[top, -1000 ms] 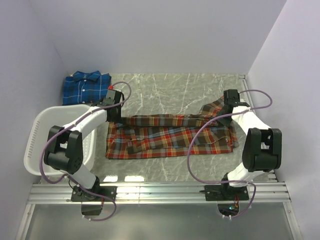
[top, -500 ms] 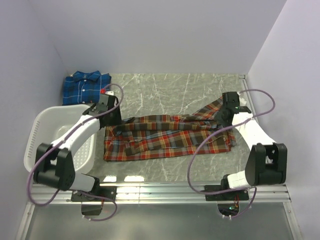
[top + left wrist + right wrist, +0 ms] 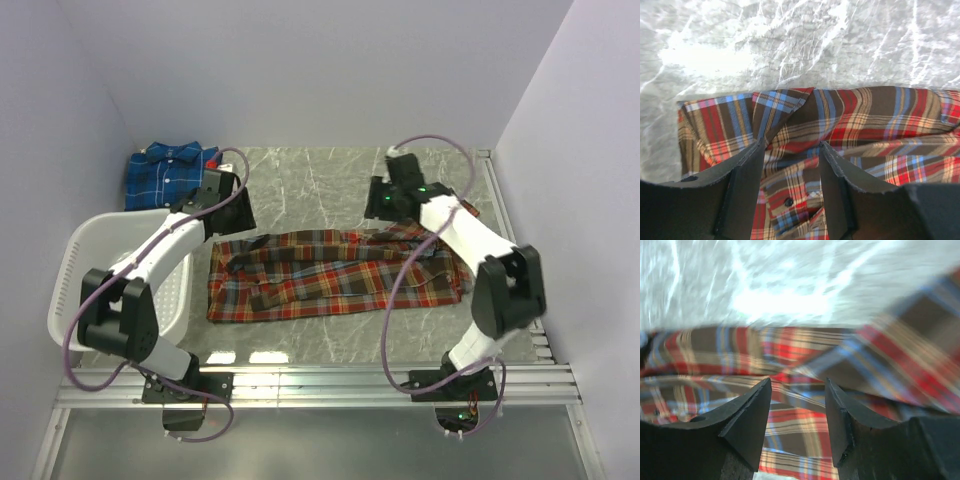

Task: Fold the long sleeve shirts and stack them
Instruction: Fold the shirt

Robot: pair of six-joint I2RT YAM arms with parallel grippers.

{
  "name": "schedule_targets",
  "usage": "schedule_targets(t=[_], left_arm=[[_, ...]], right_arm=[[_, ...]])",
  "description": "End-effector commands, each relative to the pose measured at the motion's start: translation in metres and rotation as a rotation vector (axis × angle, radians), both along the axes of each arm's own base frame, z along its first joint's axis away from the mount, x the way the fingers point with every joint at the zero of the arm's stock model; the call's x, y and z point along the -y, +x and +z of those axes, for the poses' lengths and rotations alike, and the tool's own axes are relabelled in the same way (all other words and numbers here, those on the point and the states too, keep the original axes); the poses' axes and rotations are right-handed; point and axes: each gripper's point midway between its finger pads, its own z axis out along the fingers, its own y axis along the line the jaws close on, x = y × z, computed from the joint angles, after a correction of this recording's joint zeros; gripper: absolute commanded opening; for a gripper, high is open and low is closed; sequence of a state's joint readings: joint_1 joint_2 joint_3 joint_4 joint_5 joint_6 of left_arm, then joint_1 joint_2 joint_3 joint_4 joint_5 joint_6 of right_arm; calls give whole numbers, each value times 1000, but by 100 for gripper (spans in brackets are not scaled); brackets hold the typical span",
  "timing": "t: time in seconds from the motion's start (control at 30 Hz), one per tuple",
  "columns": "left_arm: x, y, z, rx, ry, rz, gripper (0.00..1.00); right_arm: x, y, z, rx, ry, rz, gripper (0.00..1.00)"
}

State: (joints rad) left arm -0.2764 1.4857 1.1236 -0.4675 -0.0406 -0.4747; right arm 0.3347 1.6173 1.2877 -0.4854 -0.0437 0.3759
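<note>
The red-orange plaid long sleeve shirt (image 3: 335,278) lies folded lengthwise in a wide band across the middle of the table. It fills the left wrist view (image 3: 875,120) and the right wrist view (image 3: 790,347), which is blurred. My left gripper (image 3: 238,218) hovers open over the shirt's far left corner, cloth showing between its fingers (image 3: 747,170) but none pinched. Over the far edge right of centre my right gripper (image 3: 380,212) also stands open and empty. The blue plaid long sleeve shirt (image 3: 170,173) rests folded in the back left corner.
A white slotted basket (image 3: 85,275) stands at the left, beside the left arm. The grey marbled table (image 3: 310,185) shows behind the red shirt. Walls close in on three sides, and a metal rail (image 3: 320,385) runs along the near edge.
Both grippers have opened and let go of the red shirt's far edge, which now lies flat. The right arm swung left toward the centre; the left gripper moved slightly back.
</note>
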Motion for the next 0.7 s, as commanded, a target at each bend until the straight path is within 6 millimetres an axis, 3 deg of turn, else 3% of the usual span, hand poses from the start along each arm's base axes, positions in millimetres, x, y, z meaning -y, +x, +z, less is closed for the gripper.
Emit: schedule_targets(t=[0.0, 0.17, 0.33, 0.53, 0.67], left_arm=[[10, 15, 6, 17, -41, -7, 52], [9, 3, -18, -40, -28, -21, 52], [4, -14, -44, -102, -31, 17, 51], [-15, -25, -66, -145, 33, 98, 51], [-21, -21, -68, -138, 54, 132, 52]], right_arm=[[-53, 10, -10, -8, 14, 172, 54], [-98, 12, -27, -24, -18, 289, 54], [-121, -9, -62, -96, -76, 374, 53], [-121, -53, -81, -171, -164, 479, 52], [-109, -92, -91, -233, -201, 525, 52]])
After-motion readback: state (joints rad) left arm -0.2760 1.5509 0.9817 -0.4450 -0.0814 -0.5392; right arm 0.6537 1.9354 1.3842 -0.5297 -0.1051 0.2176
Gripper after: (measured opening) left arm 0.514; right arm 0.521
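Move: The aim is the near edge of the shirt's folded-over band. Its middle lies about 12 cm left of the right hand, 7 back and 11 below; its left end is about 4 cm back from the left hand, 1 left and 9 below. The right sleeve lies some 13 cm right and 3 ahead of the right hand. From the left hand, the folded blue shirt is roughly 15 cm ahead and 16 left. Sweep the open right gripper about 12 cm left and 10 cm down onto the middle of the band, drawing it back towards you in the later part and turning the wrist some 30 degrees counter-clockwise. Lower the left gripper about 7 cm over the band's left end, then ease it back 3 cm, tipping the fingers slightly steeper. Keep both grippers half open at the cloth, with the band's near edge between the right fingertips. ##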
